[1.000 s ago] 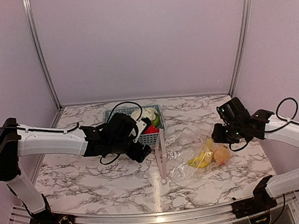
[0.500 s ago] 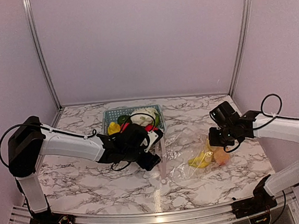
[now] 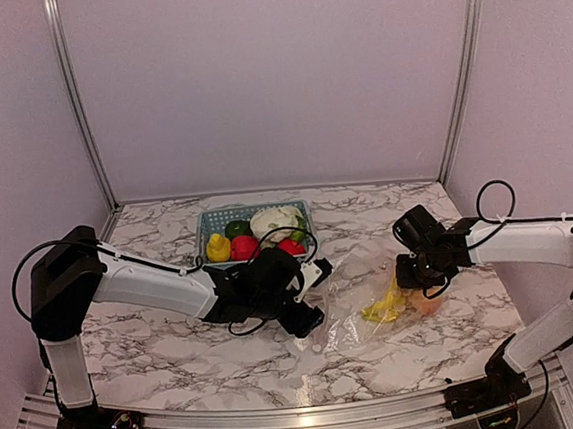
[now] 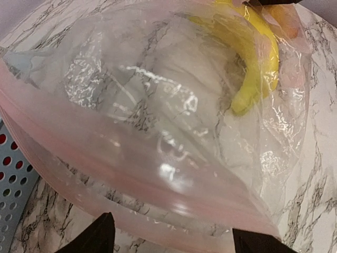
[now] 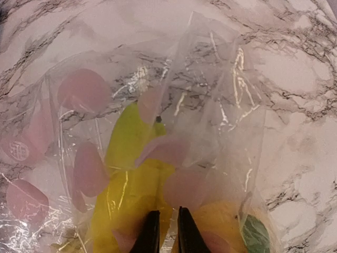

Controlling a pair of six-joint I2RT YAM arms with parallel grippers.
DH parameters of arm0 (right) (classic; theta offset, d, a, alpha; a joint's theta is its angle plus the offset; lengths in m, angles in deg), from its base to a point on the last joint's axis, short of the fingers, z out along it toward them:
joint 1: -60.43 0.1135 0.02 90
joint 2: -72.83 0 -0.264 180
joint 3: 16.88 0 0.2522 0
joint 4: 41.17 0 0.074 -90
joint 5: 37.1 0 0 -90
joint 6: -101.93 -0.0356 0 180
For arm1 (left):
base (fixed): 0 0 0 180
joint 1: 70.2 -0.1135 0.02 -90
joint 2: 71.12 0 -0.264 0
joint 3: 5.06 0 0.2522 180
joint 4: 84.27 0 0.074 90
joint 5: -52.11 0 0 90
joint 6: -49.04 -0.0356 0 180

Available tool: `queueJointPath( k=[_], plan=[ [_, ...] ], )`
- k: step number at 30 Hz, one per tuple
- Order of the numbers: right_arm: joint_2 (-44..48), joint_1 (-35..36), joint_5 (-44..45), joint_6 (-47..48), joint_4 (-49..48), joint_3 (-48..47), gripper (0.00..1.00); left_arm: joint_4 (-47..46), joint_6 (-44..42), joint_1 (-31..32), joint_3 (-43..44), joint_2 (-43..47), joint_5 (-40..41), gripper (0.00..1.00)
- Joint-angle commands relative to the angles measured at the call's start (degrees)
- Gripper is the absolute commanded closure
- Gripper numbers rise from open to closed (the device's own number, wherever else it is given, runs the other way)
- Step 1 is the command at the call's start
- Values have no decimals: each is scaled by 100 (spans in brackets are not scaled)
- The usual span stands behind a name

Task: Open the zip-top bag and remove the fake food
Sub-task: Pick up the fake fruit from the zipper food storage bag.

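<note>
The clear zip-top bag (image 3: 359, 293) lies on the marble table, its pale pink zipper strip (image 4: 131, 174) towards my left arm. Yellow bananas (image 3: 385, 306) and an orange (image 3: 427, 303) of the fake food rest inside, near its closed end. My left gripper (image 3: 314, 317) stands open at the bag's mouth, the strip just ahead of its fingertips (image 4: 105, 234). My right gripper (image 3: 415, 275) is shut on the bag's film over the bananas (image 5: 126, 184) and orange (image 5: 226, 221). A lemon (image 3: 217, 248), red apple (image 3: 243, 246), green piece (image 3: 236, 228) and cauliflower (image 3: 272, 222) sit in the basket.
The light blue slotted basket (image 3: 210, 219) stands behind my left arm, its corner (image 4: 13, 184) close to the bag's mouth. Lilac walls and metal posts enclose the table. Bare marble lies in front of the bag and to the far left.
My left gripper moved right and nearer, down to the bag's mouth, and the upright zipper strip has sunk. My right gripper moved down onto the bag and closed on its film.
</note>
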Motion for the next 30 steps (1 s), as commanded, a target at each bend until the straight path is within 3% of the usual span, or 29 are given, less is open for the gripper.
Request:
queueJointPath(
  k=[1, 6, 14, 30],
  plan=[
    [-236, -47, 53, 150, -59, -43, 86, -213, -47, 154, 135, -6, -171, 21],
    [-206, 101, -36, 388, -78, -184, 74, -518, -55, 188, -103, 187, -577, 21],
    [-661, 634, 37, 692, 13, -522, 58, -497, -248, 194, -78, 100, -452, 20],
    [-840, 759, 125, 769, 254, -561, 35, -451, -372, 179, -148, -32, 58, 20]
  ],
)
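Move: The banana lies inside the bag, its middle about 4 cm left of the right fingertips, 2 cm nearer the base and 1 cm below them. The peach is some 3 cm to the right of those fingertips and 3 cm back. From the left gripper the banana is about 14 cm to the right, 3 cm ahead and a little lower; the bag mouth is 3 cm to its right and 1 cm ahead, the basket 19 cm ahead and 10 cm left. Work the right fingertips down about 1 cm between banana and peach, then sweep them some 4 cm left against the banana through the film, turning the wrist about 10 degrees counter-clockwise while the fingers open, and hold there. Bring the open left gripper about 2 cm back and 2 cm right at the bag mouth, pause, then ease it roughly 1 cm forward and left, its tips slipping in past the zip strip. ##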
